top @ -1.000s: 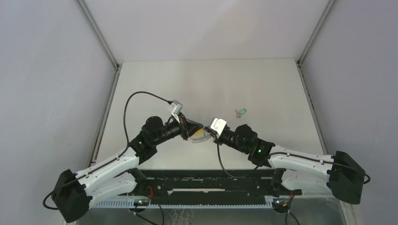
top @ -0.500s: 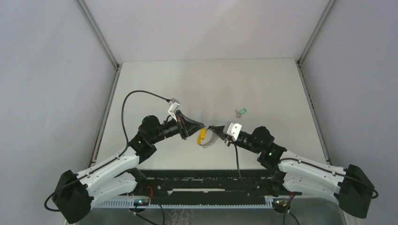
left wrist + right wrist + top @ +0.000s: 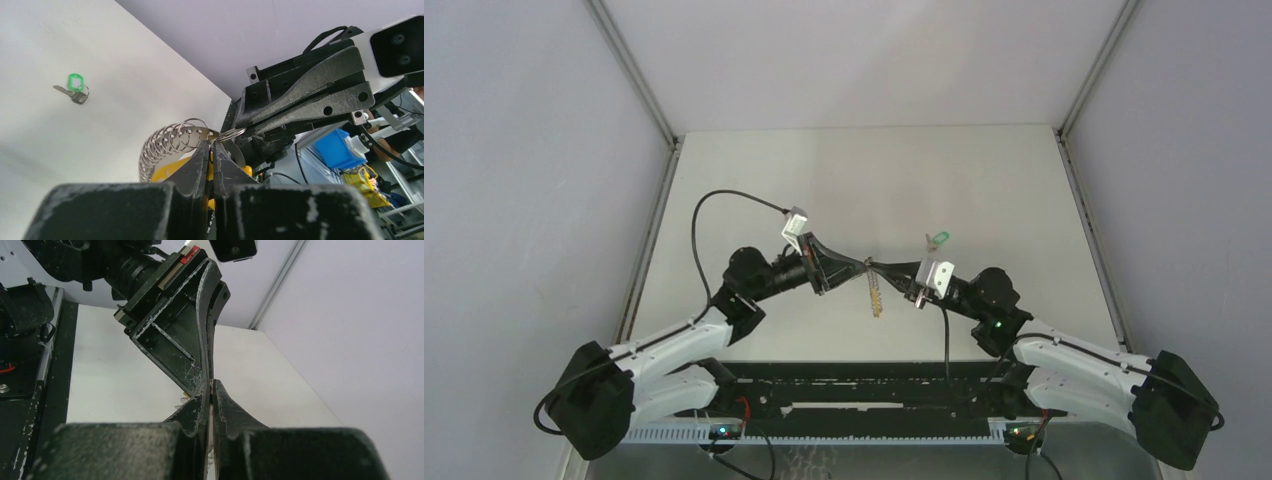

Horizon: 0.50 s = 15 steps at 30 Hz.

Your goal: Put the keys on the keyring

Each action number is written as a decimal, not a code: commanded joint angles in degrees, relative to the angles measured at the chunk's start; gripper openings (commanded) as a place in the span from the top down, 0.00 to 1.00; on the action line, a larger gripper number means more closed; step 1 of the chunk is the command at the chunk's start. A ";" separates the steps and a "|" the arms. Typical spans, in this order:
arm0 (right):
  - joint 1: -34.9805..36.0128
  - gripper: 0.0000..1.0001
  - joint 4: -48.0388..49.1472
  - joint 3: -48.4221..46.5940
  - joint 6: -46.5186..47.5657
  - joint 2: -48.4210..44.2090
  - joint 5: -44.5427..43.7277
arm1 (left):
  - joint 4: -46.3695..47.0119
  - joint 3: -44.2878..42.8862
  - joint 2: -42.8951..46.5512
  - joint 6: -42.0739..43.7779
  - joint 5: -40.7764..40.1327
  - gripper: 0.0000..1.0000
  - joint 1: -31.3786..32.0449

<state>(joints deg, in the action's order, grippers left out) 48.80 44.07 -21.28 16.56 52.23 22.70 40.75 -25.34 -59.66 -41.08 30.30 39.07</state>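
The keyring (image 3: 876,296) hangs edge-on below the two gripper tips, which meet above the table's middle. Up close, the keyring (image 3: 165,142) is a grey rim with holes, threaded with several small wire rings, and has a yellow section lower down. My left gripper (image 3: 212,146) is shut on its rim. My right gripper (image 3: 874,266) is shut on a small wire ring (image 3: 231,134) at that rim. One of the keys, with a green tag (image 3: 939,238), lies on the table behind the right wrist and shows in the left wrist view too (image 3: 75,90).
A black rail (image 3: 874,385) runs along the near edge between the arm bases. The left arm's cable (image 3: 724,200) loops above its wrist. Grey walls with metal posts (image 3: 639,80) close the table on three sides.
The right arm has risen, its fingers still at the left gripper's tips. The keyring has turned from lying flat to hanging edge-on, a little further right.
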 commanded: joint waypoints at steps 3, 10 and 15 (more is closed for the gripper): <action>-1.48 1.00 9.13 -1.24 -3.27 -0.28 4.15 | 5.13 2.38 1.66 -1.47 0.82 0.87 -0.84; -2.13 1.00 9.13 -1.26 -4.35 0.18 4.49 | 0.75 4.21 8.26 3.98 -1.38 0.70 -1.54; -2.21 1.00 9.49 -1.65 -4.88 1.02 5.11 | -0.33 5.92 13.40 7.54 -1.82 0.62 -1.89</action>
<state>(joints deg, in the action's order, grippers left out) 46.89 49.69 -21.28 13.50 53.04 26.68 40.82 -21.30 -50.48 -38.28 29.54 37.71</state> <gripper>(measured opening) 0.003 0.348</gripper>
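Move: The keyring hangs on edge just below the two meeting fingertips: its middle is roughly 7 cm under the left hand and 2 cm back, and about 8 cm under the right hand, also 2 cm back. The left fingertips are at the linked wire rings on its top, with the right fingertips about 2 cm to their right. The green-tagged key lies on the table about 20 cm ahead of the left hand, 16 cm right and 24 cm below. Open the left fingers to about a third and let go of the small wire ring at the top of the keyring, then back the left gripper off to its left, about 2.5 cm, rising some 1.5 cm and easing slightly back. Keep the right fingers shut on their ring and lift it by about 1.5 cm. ##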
